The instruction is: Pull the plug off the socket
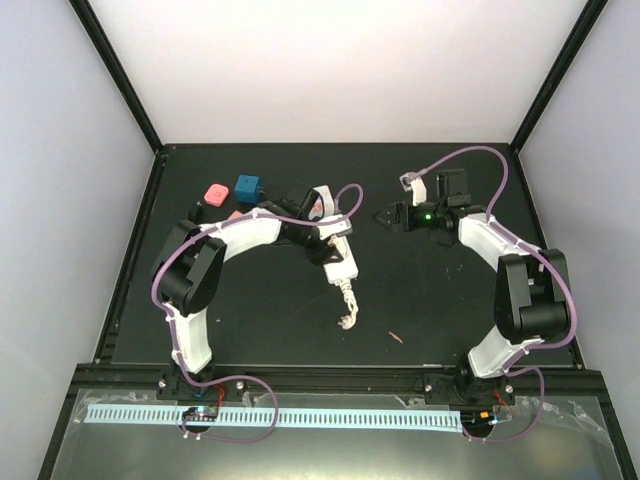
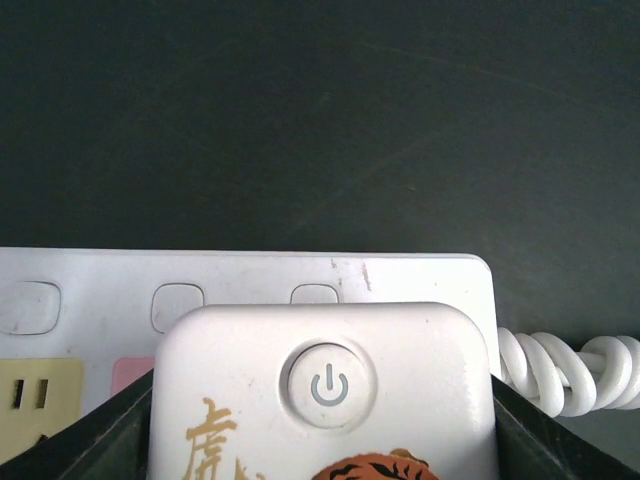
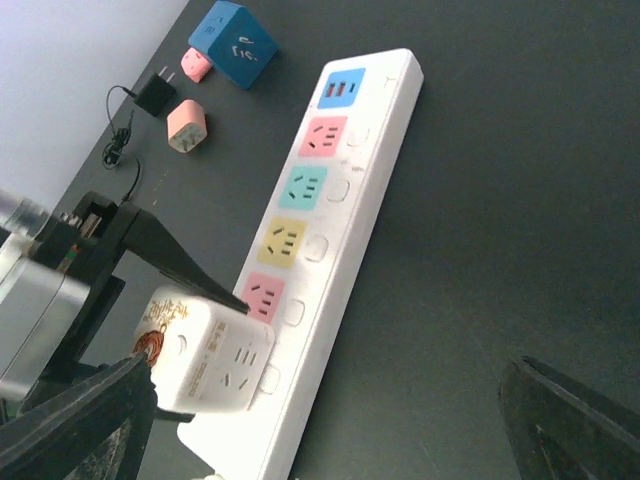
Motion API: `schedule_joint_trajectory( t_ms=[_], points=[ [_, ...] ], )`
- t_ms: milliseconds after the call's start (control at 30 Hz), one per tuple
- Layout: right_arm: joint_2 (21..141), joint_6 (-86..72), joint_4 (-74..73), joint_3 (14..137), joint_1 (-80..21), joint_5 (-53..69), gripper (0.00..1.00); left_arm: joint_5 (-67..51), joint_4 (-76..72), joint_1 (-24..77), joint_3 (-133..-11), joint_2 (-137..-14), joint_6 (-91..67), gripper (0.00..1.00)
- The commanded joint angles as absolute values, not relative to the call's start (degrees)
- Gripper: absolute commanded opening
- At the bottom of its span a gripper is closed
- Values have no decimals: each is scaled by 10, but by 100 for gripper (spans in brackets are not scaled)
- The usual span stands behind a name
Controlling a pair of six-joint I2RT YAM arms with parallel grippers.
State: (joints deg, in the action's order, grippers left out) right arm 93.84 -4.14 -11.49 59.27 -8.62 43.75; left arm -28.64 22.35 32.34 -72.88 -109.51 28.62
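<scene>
The socket, a long white power strip (image 3: 345, 190) with pastel outlets, lies on the black table; the top view shows it (image 1: 343, 266) mid-table with its coiled white cord (image 1: 347, 305). A white cube plug (image 3: 205, 350) with a power button and a tiger picture sits on the outlet nearest the cord. My left gripper (image 1: 333, 247) is shut on this cube (image 2: 325, 390), one dark finger (image 2: 115, 440) on each side. My right gripper (image 1: 385, 215) is wide open and empty, to the right of the strip, with its fingers (image 3: 575, 420) apart from it.
A blue cube (image 1: 247, 186), a pink plug (image 1: 214, 190) and another pink plug (image 3: 187, 123) lie at the back left, with a small black adapter and wire (image 3: 155, 95). A small red scrap (image 1: 396, 337) lies near the front. Black frame rails border the table.
</scene>
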Motion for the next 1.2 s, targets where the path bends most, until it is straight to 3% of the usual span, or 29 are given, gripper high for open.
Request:
schedule_joint_trajectory(
  t_ms=[0, 367, 933, 1067, 1167],
  points=[
    [944, -58, -93, 588, -85, 465, 95, -378, 283, 321, -739, -1069, 357, 37],
    [947, -70, -85, 585, -94, 474, 86, -374, 417, 322, -739, -1049, 502, 37],
    [1002, -67, -92, 613, -219, 498, 41, -369, 443, 357, -672, -1003, 597, 38],
    [1025, -65, -98, 622, -247, 501, 37, -354, 433, 363, -665, -1000, 591, 41],
    [1039, -64, -103, 630, -261, 503, 35, -334, 417, 364, -653, -992, 589, 50]
  ],
)
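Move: The left hand already grips the white plug near the close end of the socket strip; the strip's middle is about 6 cm ahead of this hand and 4 cm below it, straight out. The coiled cord trails some 11 cm back and 3 cm to its right; the blue adapter stands roughly 17 cm ahead and 20 cm to its left. From the right hand, the strip's middle lies some 13 cm left, 4 cm back and 11 cm below; the plug some 13 cm left, 10 cm back and 8 cm below. Back towards its base by about 10 cm and slightly left, at nearly constant height, the left hand drags the strip by the gripped plug, turning clockwise some 30 degrees and easing to a stop. The right hand, nearly still at first, then sweeps left, back and somewhat down to above the strip's coloured sockets, turning counter-clockwise while its fingers close from wide open to about a third. ##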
